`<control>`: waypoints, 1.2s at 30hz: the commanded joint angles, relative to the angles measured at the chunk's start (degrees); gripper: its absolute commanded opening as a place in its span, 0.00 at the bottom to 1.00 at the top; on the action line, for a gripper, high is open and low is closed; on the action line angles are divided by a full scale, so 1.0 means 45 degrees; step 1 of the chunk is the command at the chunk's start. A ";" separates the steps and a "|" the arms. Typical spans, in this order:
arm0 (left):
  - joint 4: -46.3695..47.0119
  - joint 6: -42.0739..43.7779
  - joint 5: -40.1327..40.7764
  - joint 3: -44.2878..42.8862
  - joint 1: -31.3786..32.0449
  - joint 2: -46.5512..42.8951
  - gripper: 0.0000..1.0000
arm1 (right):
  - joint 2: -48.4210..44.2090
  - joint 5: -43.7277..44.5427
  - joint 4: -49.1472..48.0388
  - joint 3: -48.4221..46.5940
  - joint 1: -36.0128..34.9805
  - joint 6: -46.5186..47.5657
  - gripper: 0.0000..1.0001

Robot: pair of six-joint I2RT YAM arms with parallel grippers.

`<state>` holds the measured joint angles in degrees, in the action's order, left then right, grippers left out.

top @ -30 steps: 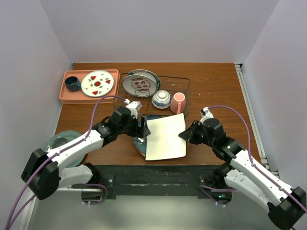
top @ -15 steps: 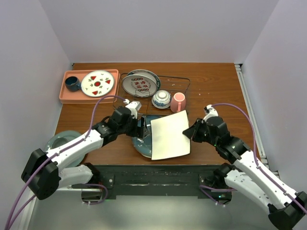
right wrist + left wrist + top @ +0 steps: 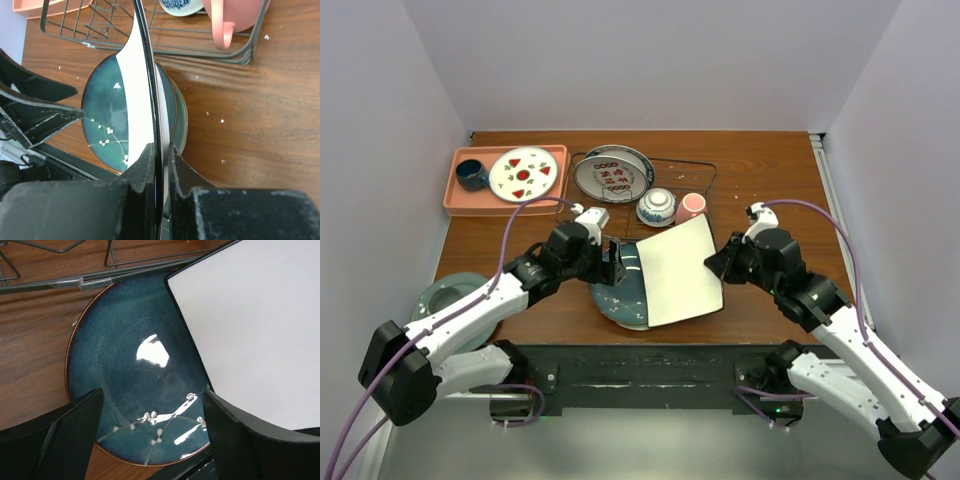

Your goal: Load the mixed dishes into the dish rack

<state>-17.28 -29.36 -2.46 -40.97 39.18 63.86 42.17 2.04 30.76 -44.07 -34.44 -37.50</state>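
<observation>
The white square plate (image 3: 678, 270) is tilted up on edge over a dark teal plate (image 3: 618, 297), with my right gripper (image 3: 722, 264) shut on its right rim. The right wrist view shows the plate edge (image 3: 147, 75) pinched between the gripper's (image 3: 161, 150) jaws. My left gripper (image 3: 613, 262) hangs open over the teal plate (image 3: 130, 375), holding nothing. Behind stands the dish rack (image 3: 705, 172), a dark wire basket with the lettered plate (image 3: 613, 173), the patterned bowl (image 3: 657, 206) and the pink mug (image 3: 692, 207) in it. A pale green plate (image 3: 445, 297) lies near left, partly under my left arm.
A salmon tray (image 3: 452, 190) at the back left carries a dark blue cup (image 3: 472, 175) and a white plate with red marks (image 3: 527, 173). The rack's near wire (image 3: 60, 283) runs just beyond the teal plate. White walls close in left and right.
My right gripper has raised the white square plate steeper and carried it right and toward the rack, uncovering more of the teal plate. The left gripper has stayed open, almost in place.
</observation>
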 commanded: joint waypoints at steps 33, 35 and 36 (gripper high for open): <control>-0.2059 -0.0194 0.0859 -0.2789 -0.2769 -0.2120 0.87 | 0.8829 -0.4788 -0.4397 -1.3245 0.0035 1.2763 0.00; -0.2176 -0.0135 0.0840 -0.2985 -0.2769 -0.2042 0.88 | 0.9918 -0.5316 -0.3580 -1.4244 0.0035 1.3837 0.00; -0.2176 -0.0115 0.0801 -0.3005 -0.2769 -0.2061 0.88 | 1.0350 -0.5453 -0.3246 -1.5312 0.0035 1.4169 0.00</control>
<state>-26.24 -29.89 0.12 -51.35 27.09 54.19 85.56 -15.51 25.17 -98.48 -34.33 15.46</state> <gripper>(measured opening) 0.873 0.078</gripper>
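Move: The right hand already holds the square white plate by its right edge. The rack's middle lies about 21 cm ahead of this hand, 14 cm left and 16 cm below. The bowl stands in the rack some 4 cm right of that middle, the pink mug about 11 cm right of it and 2 cm nearer, and the blue plate lies on the table 5 cm ahead of the hand and 15 cm left. From the left hand, the rack's middle is some 17 cm ahead, 5 cm right, 9 cm below. Still pinching the square white plate by its edge, the right hand lifts it off to the rack: up first, then up and forward, swinging left as well, ending about 19 cm higher and 15 cm farther out, while the wrist tips up some 45 degrees and turns counter-clockwise. The left hand, empty and open, backs away from the blue plate, first left about 5 cm, then mostly up some 7 cm. ##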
